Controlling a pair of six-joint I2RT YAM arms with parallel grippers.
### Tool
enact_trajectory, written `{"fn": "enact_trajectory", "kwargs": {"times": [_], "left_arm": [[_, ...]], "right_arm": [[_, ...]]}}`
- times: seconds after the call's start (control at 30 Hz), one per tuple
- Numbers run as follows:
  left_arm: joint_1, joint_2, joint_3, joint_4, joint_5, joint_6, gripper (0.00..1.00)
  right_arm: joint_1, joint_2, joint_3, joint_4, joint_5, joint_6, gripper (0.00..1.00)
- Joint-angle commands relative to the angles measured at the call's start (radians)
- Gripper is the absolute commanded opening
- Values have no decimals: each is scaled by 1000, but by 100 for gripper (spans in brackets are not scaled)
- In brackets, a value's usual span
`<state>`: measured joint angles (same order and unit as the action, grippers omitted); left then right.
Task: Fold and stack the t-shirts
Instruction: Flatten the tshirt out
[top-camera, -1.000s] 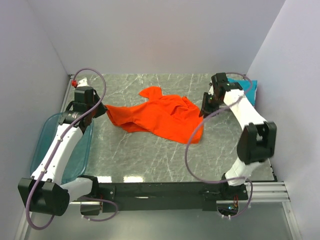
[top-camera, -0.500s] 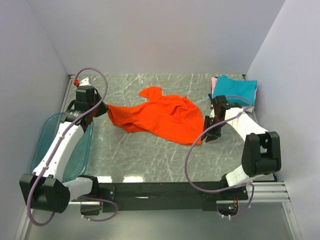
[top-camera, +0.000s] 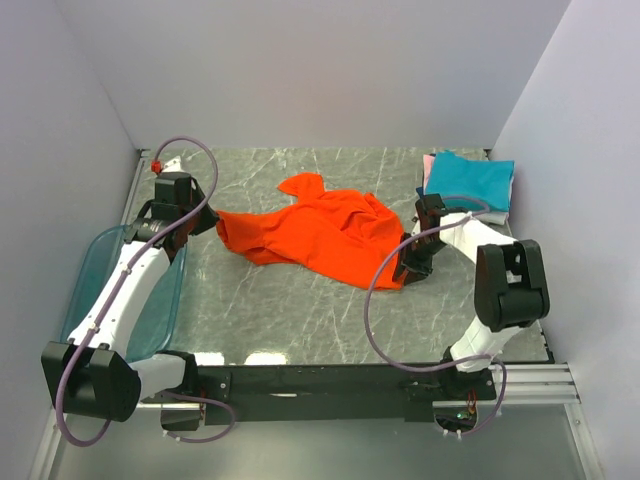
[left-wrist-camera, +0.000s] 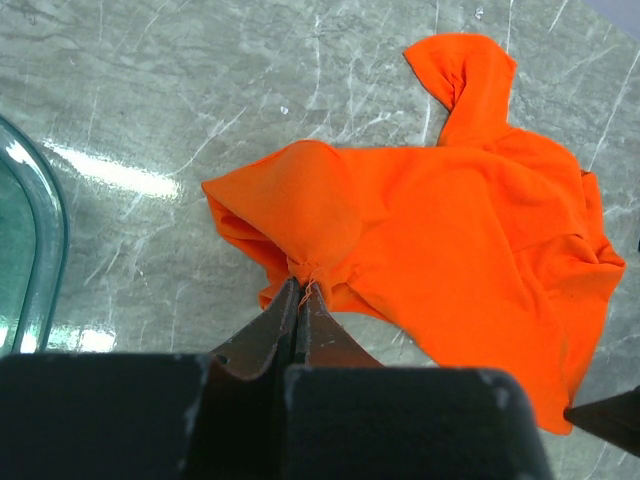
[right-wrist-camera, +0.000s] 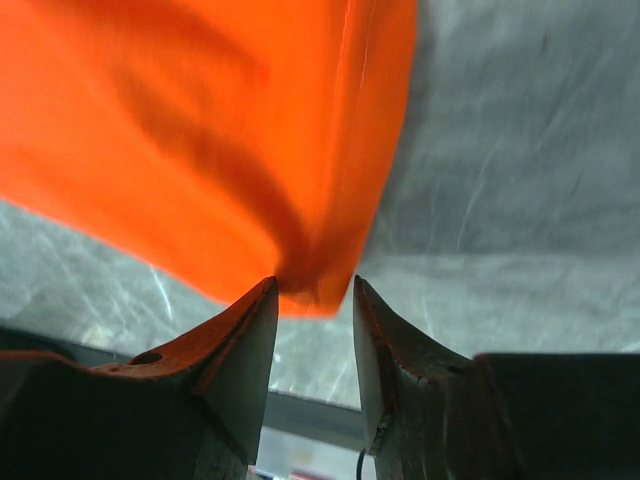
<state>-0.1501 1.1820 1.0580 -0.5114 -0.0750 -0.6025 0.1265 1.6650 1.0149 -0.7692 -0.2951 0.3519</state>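
Note:
A bright orange-red t-shirt (top-camera: 320, 232) lies crumpled across the middle of the marble table, also filling the left wrist view (left-wrist-camera: 470, 220). My left gripper (top-camera: 207, 221) is shut on the shirt's left edge, the cloth pinched at its tips (left-wrist-camera: 300, 285). My right gripper (top-camera: 404, 270) stands open at the shirt's near right corner (right-wrist-camera: 330, 290), which hangs just between the fingertips without being pinched. A teal folded shirt (top-camera: 470, 180) sits on a pink one (top-camera: 428, 163) at the back right.
A translucent blue-green bin (top-camera: 85, 290) stands at the left table edge under my left arm, its rim showing in the left wrist view (left-wrist-camera: 45, 240). White walls enclose the table on three sides. The black rail runs along the near edge (top-camera: 330, 380).
My right gripper came down and forward from beside the folded stack to the shirt's near right corner, its jaws widening. The left gripper kept its hold and stayed nearly still.

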Motion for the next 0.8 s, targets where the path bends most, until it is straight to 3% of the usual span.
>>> {"fn": "enact_trajectory", "kwargs": {"times": [0.0,0.5,0.77], "left_arm": [[4,-13,-7,40,3,9,0],[4,-1,-12,42,-9,13,0],[4,10,2,42,-12,29,0]], "right_arm": [[4,35,73,73,56,9,43],[4,283,281,96,134,5,38],[5,447,608,1,192,22,39]]}}
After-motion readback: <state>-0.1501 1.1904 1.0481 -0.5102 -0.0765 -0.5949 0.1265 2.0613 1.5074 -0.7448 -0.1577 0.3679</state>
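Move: The right hand's partly open fingers are just above the t-shirt's near right corner, which lies about 2 cm below them. The shirt's far right corner is some 14 cm ahead and a centimetre left, and the folded stack about 26 cm ahead and 17 cm to the right. From the left hand, already shut on the raised left end, that far corner lies about 45 cm right, 4 cm ahead and 19 cm lower. The right hand sweeps about 14 cm forward along the t-shirt's right edge, pushing cloth, while the left keeps its grip. ##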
